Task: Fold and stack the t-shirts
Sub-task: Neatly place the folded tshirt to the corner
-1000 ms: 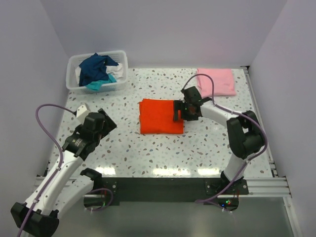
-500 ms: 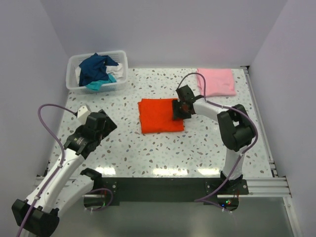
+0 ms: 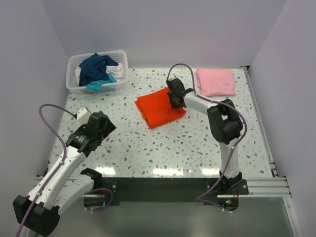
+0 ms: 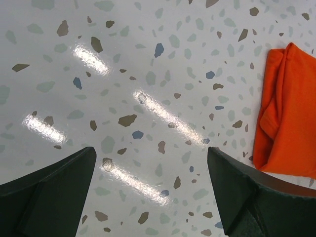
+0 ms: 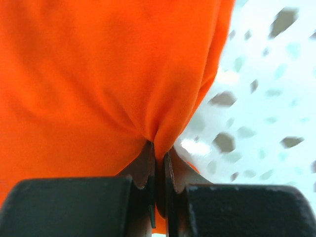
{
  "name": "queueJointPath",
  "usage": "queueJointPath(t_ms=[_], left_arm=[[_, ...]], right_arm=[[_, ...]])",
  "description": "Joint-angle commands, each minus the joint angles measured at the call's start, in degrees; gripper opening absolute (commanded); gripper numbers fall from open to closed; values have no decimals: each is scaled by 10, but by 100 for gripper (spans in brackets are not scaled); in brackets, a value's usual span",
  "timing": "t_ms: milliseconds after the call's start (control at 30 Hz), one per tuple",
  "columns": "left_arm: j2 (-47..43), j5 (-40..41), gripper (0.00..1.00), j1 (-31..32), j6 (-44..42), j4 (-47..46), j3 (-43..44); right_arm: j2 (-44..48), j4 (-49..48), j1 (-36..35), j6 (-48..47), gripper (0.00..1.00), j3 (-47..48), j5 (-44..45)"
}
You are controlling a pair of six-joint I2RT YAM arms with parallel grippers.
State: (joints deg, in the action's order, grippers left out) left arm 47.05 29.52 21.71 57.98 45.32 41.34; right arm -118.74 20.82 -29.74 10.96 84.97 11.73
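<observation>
The folded orange-red t-shirt (image 3: 159,108) lies mid-table, turned at an angle. My right gripper (image 3: 174,98) is shut on its far right edge; in the right wrist view the cloth (image 5: 98,74) is pinched between the fingertips (image 5: 159,153). The folded light pink t-shirt (image 3: 216,81) lies at the far right. Navy, teal and white t-shirts (image 3: 98,70) are heaped in the basket. My left gripper (image 3: 101,126) is open and empty over bare table at the left; its view shows the orange-red shirt's edge (image 4: 289,118) at the right.
A translucent white plastic basket (image 3: 122,79) stands at the far left corner. White walls enclose the table on three sides. A metal rail (image 3: 259,118) runs along the right edge.
My right gripper has moved left and away, dragging the orange-red shirt's right edge with it, so the shirt has turned and shifted towards the far side. The left arm shifted slightly.
</observation>
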Motion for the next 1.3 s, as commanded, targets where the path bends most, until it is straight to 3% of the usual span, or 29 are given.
queueJointPath(t_ms=[0, 400, 767, 1267], left_arm=[[-1, 45, 100, -3, 41, 33, 12], [-20, 82, 100, -4, 71, 75, 26], [2, 111, 100, -4, 79, 79, 48], [46, 119, 100, -4, 89, 64, 58]], right_arm=[[-25, 0, 4, -81, 0, 67, 123], [-55, -60, 36, -289, 0, 158, 293], [-44, -129, 106, -416, 0, 194, 309], [-60, -145, 130, -400, 0, 270, 403]])
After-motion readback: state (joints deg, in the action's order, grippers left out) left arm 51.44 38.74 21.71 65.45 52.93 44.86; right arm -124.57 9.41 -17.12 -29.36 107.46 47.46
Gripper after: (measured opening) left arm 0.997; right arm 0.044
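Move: The right gripper already pinches the right edge of the folded orange t-shirt, whose middle lies about 7 cm to its left and 3 cm back. The folded pink t-shirt to carry it to is some 12 cm ahead and 20 cm to the right, 2 cm lower; the table's far right corner is about 20 cm ahead and 34 cm right. From the left gripper the pink t-shirt lies roughly 33 cm ahead, 47 cm right and 13 cm below. Keep the right fingers shut on the orange t-shirt's edge and lift it away: start forward, then sweep right, some 19 cm across, 14 cm forward and 17 cm up, to the pink t-shirt. Turn the wrist about 50 degrees on the way, so the fingers swing from mostly down to forward and right. Ease the empty, open left gripper about 3 cm left. ##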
